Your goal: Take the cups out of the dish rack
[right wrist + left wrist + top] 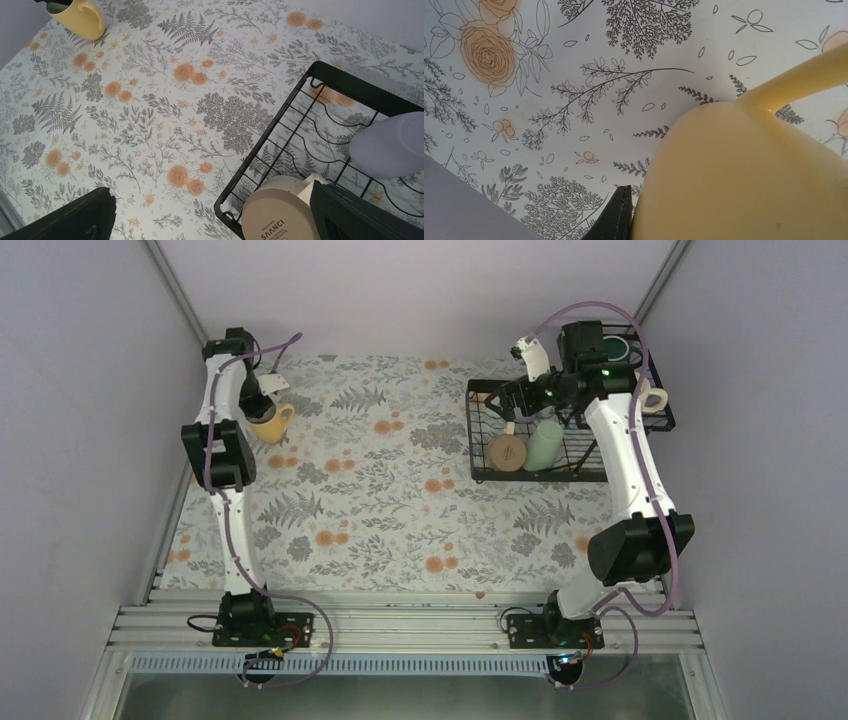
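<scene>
A yellow mug is at the far left of the flowered cloth, handle pointing right, and my left gripper is shut on its rim. In the left wrist view the yellow mug fills the lower right, with one black finger pressed against its wall. The black wire dish rack stands at the far right. It holds an upturned cream mug and a mint tumbler. My right gripper hangs open above the rack's left end, over the cream mug.
A dark green cup sits in the raised basket behind the right arm. A cream handle pokes out at the rack's right side. Grey walls close in on the left, right and far sides. The flowered cloth covers the table between mug and rack.
</scene>
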Action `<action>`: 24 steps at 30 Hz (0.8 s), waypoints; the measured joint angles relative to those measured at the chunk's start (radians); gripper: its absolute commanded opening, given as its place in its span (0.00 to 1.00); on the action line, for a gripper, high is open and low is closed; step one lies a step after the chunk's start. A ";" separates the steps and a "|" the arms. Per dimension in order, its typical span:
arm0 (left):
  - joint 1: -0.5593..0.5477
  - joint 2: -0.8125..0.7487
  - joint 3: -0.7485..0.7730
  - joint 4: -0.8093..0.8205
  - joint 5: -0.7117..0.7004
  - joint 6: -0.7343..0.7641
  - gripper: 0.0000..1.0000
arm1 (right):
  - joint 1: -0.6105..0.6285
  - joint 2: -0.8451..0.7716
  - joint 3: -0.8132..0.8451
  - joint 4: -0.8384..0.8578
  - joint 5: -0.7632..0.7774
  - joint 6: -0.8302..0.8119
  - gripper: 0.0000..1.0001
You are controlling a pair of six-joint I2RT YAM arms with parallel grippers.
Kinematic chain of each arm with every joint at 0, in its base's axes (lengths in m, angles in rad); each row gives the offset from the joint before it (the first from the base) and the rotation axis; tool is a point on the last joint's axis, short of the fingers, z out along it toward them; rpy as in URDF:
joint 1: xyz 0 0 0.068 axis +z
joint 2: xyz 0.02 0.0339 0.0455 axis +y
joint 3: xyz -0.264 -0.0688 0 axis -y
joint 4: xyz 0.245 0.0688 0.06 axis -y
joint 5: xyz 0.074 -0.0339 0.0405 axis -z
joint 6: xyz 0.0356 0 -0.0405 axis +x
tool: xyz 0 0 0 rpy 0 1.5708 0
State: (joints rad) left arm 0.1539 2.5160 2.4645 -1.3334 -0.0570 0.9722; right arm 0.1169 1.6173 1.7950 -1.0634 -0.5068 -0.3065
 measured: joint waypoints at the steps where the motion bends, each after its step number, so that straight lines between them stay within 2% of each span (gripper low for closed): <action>1: 0.000 0.000 0.000 0.004 -0.003 -0.001 0.02 | 0.000 0.000 -0.003 0.001 0.000 0.000 1.00; 4: -0.004 0.010 0.000 0.015 -0.014 -0.010 0.05 | 0.000 0.000 -0.009 0.001 0.000 0.000 1.00; 5: -0.005 0.014 0.000 0.021 -0.018 -0.014 0.10 | 0.000 0.000 -0.009 0.002 0.000 0.000 1.00; 10: -0.006 0.015 0.000 0.028 -0.032 -0.033 0.45 | 0.000 0.000 -0.011 0.008 0.000 0.000 1.00; 13: -0.006 0.016 0.000 0.039 -0.045 -0.042 0.70 | 0.000 -0.001 -0.026 0.023 0.001 0.000 1.00; 16: -0.006 0.016 0.014 0.042 -0.049 -0.051 0.86 | 0.000 -0.002 -0.056 0.031 0.014 0.000 1.00; 21: -0.009 -0.023 0.034 0.038 -0.045 -0.068 1.00 | 0.000 -0.006 -0.109 0.038 0.084 -0.014 1.00; 24: -0.017 -0.101 0.034 0.056 -0.046 -0.076 1.00 | 0.000 -0.014 -0.142 0.034 0.135 -0.054 1.00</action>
State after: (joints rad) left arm 0.1368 2.4153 2.4981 -1.2774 -0.1028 0.8959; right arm 0.1169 1.6032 1.6535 -1.0290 -0.3714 -0.3603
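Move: The left hand still pinches the yellow mug's rim; the mug's middle lies about 3 cm back, 2 cm to the right and 4 cm below it. From the open right hand, the brown cup in the rack sits roughly 1 cm ahead, 4 cm right and 23 cm down; the mint cup stands 8 cm farther right of the brown one and 2 cm farther out, the lavender cup some 11 cm beyond and 4 cm right of the brown one. Left fingers open wide off the mug's rim, rising about 7 cm; open right hand descends 5 cm towards the brown cup. ##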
